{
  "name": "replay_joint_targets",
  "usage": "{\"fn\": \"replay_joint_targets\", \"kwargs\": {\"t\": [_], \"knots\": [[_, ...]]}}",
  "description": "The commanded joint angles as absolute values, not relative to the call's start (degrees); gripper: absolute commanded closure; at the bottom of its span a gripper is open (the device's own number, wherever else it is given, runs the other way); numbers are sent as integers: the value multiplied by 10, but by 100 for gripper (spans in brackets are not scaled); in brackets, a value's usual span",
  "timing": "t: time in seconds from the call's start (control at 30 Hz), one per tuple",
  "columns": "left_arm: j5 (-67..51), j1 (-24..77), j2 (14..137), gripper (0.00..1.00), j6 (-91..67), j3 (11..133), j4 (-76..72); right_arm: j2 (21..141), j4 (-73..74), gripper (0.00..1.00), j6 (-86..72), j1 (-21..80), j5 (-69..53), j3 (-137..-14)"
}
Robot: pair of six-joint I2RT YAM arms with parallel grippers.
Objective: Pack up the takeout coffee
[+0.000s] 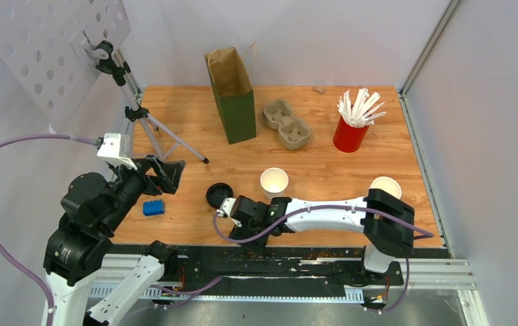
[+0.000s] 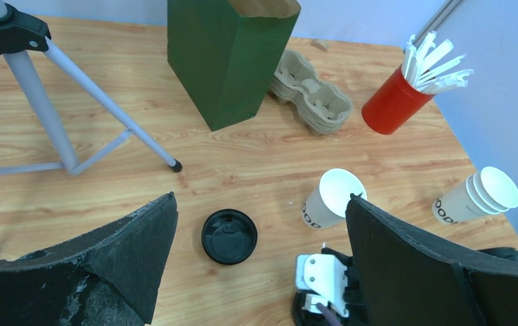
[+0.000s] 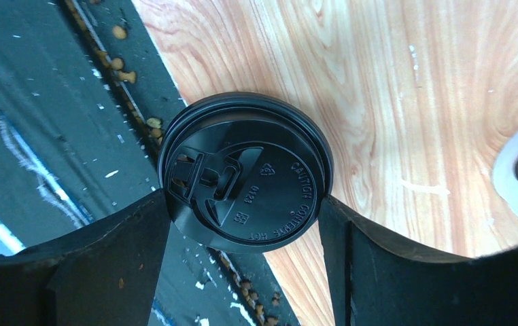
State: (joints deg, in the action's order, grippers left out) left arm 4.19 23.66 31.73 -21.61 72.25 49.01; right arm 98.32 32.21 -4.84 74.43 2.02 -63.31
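Observation:
Two white paper cups stand open and lidless on the wooden table: one (image 1: pixel 274 182) (image 2: pixel 334 198) in the middle, the other (image 1: pixel 385 187) (image 2: pixel 477 197) at the right, looking like a nested stack. A black lid (image 1: pixel 219 195) (image 2: pixel 229 236) lies flat left of the middle cup. At the table's near edge a second black lid (image 3: pixel 246 170) sits between the fingers of my right gripper (image 1: pixel 243 221) (image 3: pixel 244 200), and both fingers press its rim. My left gripper (image 1: pixel 164 173) (image 2: pixel 262 198) hovers wide open at the left, holding nothing.
A green and brown paper bag (image 1: pixel 232 95) (image 2: pixel 229 61) stands open at the back. Beside it lie a grey pulp carrier (image 1: pixel 287 123) (image 2: pixel 314 98) and a red cup of white stirrers (image 1: pixel 350 134) (image 2: pixel 392 105). A tripod (image 1: pixel 141 115) and a small blue block (image 1: pixel 153 207) occupy the left.

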Motion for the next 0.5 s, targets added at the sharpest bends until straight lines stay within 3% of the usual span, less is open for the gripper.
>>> {"fn": "replay_joint_targets", "kwargs": {"t": [0.0, 0.27, 0.47], "knots": [[48, 238, 312, 0, -203, 716, 497, 914, 350, 30, -54, 743, 23, -682], [47, 238, 295, 0, -206, 683, 504, 846, 449, 29, -44, 713, 51, -763], [34, 238, 272, 0, -218, 621, 484, 825, 476, 29, -17, 633, 61, -777]]}}
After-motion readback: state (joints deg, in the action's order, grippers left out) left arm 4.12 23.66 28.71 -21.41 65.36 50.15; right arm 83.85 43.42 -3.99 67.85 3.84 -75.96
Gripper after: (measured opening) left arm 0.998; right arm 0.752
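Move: The black lid is already pinched in the right hand, low over the table's near edge; the white cup it is meant for stands about 13 cm ahead and 8 cm to the right, its middle some 3 cm higher. A second black lid lies about 11 cm ahead and 8 cm left of the right hand, and a white scrap 7 cm ahead and 6 cm right. From the raised left hand the cup is roughly 6 cm ahead, 25 cm right and 32 cm below. The held lid goes up fast, about 14 cm, nearly straight at first; the right arm then also carries it some 5 cm forward towards the cup, tilting the wrist about 15 degrees so the fingertips swing out to the left, the grip kept. Meanwhile the left hand, wide open and empty, sinks about 4 cm and tips slightly down. ##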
